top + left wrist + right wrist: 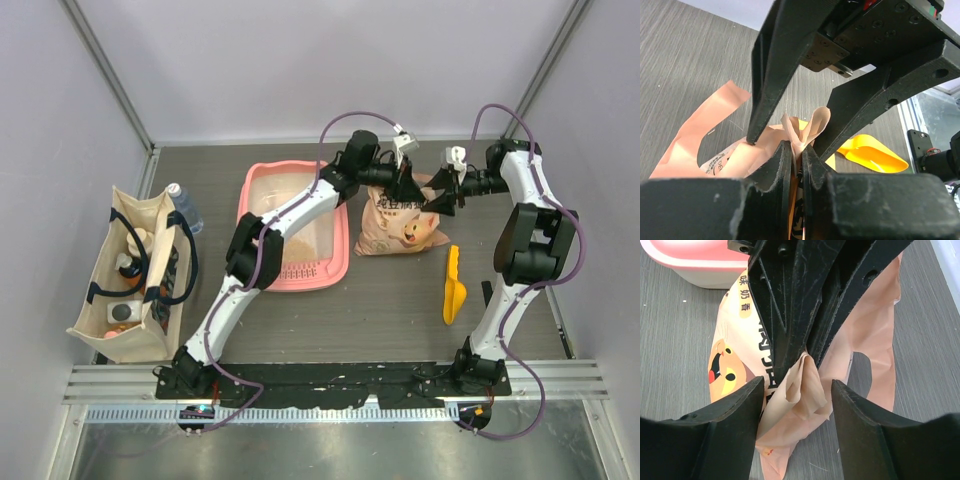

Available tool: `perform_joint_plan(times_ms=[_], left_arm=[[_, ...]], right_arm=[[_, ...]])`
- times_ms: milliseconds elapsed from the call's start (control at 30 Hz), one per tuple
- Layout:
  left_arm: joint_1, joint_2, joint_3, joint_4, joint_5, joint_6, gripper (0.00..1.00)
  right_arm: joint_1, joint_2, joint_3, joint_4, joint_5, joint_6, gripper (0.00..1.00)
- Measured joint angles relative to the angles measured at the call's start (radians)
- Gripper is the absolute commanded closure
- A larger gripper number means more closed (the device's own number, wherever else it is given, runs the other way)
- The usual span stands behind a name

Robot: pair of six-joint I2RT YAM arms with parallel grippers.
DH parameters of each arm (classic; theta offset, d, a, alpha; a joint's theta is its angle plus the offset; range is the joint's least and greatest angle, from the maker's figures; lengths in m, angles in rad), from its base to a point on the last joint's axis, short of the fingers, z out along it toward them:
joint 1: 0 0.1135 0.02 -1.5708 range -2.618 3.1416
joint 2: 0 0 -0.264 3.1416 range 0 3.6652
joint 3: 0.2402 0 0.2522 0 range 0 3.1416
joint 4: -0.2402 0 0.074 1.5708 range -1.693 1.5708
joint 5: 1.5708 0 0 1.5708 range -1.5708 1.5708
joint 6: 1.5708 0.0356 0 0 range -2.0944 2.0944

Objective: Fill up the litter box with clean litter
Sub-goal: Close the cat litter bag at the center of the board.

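The pink litter box [298,284] lies at centre left, with tan clean litter [312,243] on its floor and my left arm crossing above it. To its right lies a peach litter bag [403,230] with a cartoon cat. My left gripper [405,186] [796,155] is shut on a bunched fold of the bag's top edge [807,127]. My right gripper [438,201] [797,390] faces it, open, with its fingers on either side of the same crumpled flap [807,387] and not touching it. A corner of the litter box [690,255] shows in the right wrist view.
A yellow-orange scoop [453,286] [867,152] lies on the table to the right of the bag. A beige tote bag [135,270] with bottles stands at the far left. Metal frame posts and walls close in the table.
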Motion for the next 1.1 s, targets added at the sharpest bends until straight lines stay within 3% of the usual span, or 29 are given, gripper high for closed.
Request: perform_joint_plan(times_ms=[67,133,200,267,367,500,567,700,900,1100], left_arm=[[0.002,0.002,0.000,0.007,0.002,-0.023,0.91],[0.006,0.005,0.003,0.009,0.002,-0.042,0.84],[0.010,0.006,0.007,0.009,0.002,-0.064,0.84],[0.015,0.008,0.012,0.006,0.002,-0.085,0.83],[0.019,0.008,0.015,0.000,0.006,-0.119,0.82],[0.021,0.010,0.024,-0.006,-0.001,-0.134,0.76],[0.026,0.012,0.037,-0.019,-0.003,-0.134,0.72],[0.040,0.014,0.066,-0.045,0.008,-0.129,0.45],[0.045,-0.002,0.111,-0.108,0.022,-0.068,0.34],[0.074,-0.164,-0.073,-0.251,0.009,0.185,0.31]], right_arm=[[0.001,0.000,0.001,-0.004,0.000,0.000,0.52],[0.003,0.007,0.013,-0.015,0.000,0.002,0.56],[0.005,0.023,0.035,-0.021,-0.008,0.009,0.53],[0.008,0.042,0.058,-0.026,-0.026,0.024,0.45],[0.010,0.057,0.068,-0.021,-0.059,0.040,0.43],[0.014,0.061,0.068,-0.037,-0.076,0.059,0.81],[0.018,0.063,0.070,-0.036,-0.081,0.066,0.87],[0.016,0.088,0.095,-0.029,-0.084,0.113,0.98],[0.006,0.100,0.112,-0.006,-0.089,0.187,0.98],[-0.021,0.099,0.110,-0.003,-0.087,0.263,0.98]])
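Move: The left gripper still holds the twisted neck of the cat litter bag between its fingertips; the neck lies about 2 cm left and 1 cm ahead of the right hand, at its height, between that hand's open fingers. From the left hand the bag's body is centred some 11 cm below, 3 cm back and 3 cm left, the litter box about 29 cm left, 7 back and 15 below, and the yellow scoop roughly 22 cm back, 12 right and 17 below. Bring the right gripper forward about 2 cm and shut it on the twisted neck beside the left fingertips, tipping the wrist some 15 degrees and easing slightly right at the end. As it closes, open the left gripper wide, lift it about 3 cm and draw it off to the left by about 6 cm. ##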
